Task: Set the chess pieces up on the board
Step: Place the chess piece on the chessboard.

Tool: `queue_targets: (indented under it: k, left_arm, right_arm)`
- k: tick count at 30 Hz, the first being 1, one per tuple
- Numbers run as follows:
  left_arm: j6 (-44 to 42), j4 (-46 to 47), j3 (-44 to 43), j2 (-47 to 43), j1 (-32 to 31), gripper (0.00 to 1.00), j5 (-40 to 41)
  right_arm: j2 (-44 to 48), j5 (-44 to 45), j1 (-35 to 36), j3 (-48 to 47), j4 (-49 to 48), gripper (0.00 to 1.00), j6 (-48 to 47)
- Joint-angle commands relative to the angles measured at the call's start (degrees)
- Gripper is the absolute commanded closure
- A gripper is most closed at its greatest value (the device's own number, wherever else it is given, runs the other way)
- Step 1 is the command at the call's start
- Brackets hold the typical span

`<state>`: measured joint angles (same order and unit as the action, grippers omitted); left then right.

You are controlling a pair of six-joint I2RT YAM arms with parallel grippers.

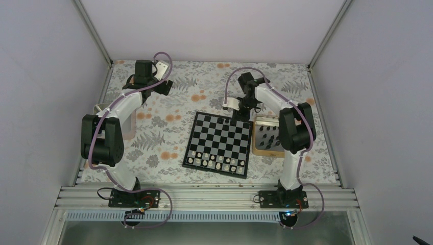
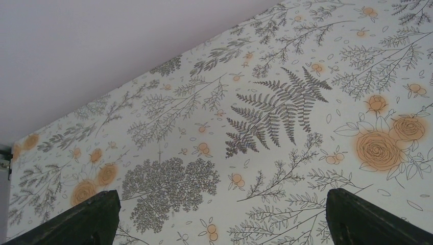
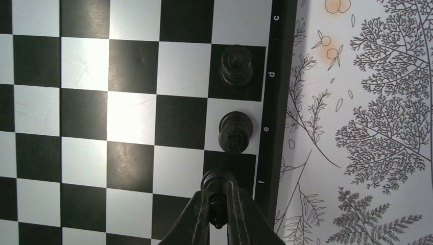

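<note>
The board (image 1: pixel 218 144) lies in the middle of the table. In the right wrist view two black chess pieces (image 3: pixel 235 65) (image 3: pixel 235 131) stand on the board's (image 3: pixel 133 117) edge row, by the letters d and e. My right gripper (image 3: pixel 218 190) is shut on a third black chess piece (image 3: pixel 218 179) over the dark square by the letter f. From above, that gripper (image 1: pixel 240 114) hangs at the board's far edge. My left gripper (image 2: pixel 224 224) is open over bare tablecloth with nothing between its fingers (image 2: pixel 92 219), far back left of the board (image 1: pixel 161 84).
A tan-rimmed tray (image 1: pixel 264 151) right of the board holds several more black pieces (image 1: pixel 269 133). White chessmen (image 1: pixel 214 162) fill the board's two near rows. A flowered cloth (image 1: pixel 168 122) covers the table, with walls on three sides.
</note>
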<state>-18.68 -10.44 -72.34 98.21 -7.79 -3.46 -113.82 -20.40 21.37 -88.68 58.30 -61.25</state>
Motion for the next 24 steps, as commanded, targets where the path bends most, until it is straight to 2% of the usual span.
queue_targets:
  k: [1,16,24]
  left_arm:
    - [-0.1,-0.3,-1.3,0.7,0.0,0.0,-0.3]
    - [-0.2,0.0,-0.9,0.7,0.0,0.0,-0.7]
    - [-0.2,0.1,-0.9,0.9,0.0,0.0,-0.8]
  right_arm:
    - [-1.3,1.0,0.6,-0.4,-1.5,0.93,0.5]
    - [-2.8,1.7,0.6,0.1,-1.7,0.9,0.6]
    - [-0.3,1.2,0.3,0.4,-2.6,0.63,1.0]
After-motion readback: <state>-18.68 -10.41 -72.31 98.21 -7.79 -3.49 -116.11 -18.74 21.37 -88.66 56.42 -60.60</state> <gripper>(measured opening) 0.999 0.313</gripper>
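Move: Just below the right hand, some 4 cm down and 1 cm ahead, lies the empty f-square of the board's far row, the place for the black bishop already held in the fingers. The black king stands about 3 cm to the hand's left and 1 cm ahead, the black queen 6 cm left and also 1 cm ahead. From the left hand that square is roughly 28 cm right, 14 cm back and 15 cm below. Lowering the held bishop by about 1.5 cm almost straight down, the right hand brings its base onto the far-row f-square beside the king. Then it stays low and spreads its fingers from nearly shut to about a third open, letting go of the bishop. ##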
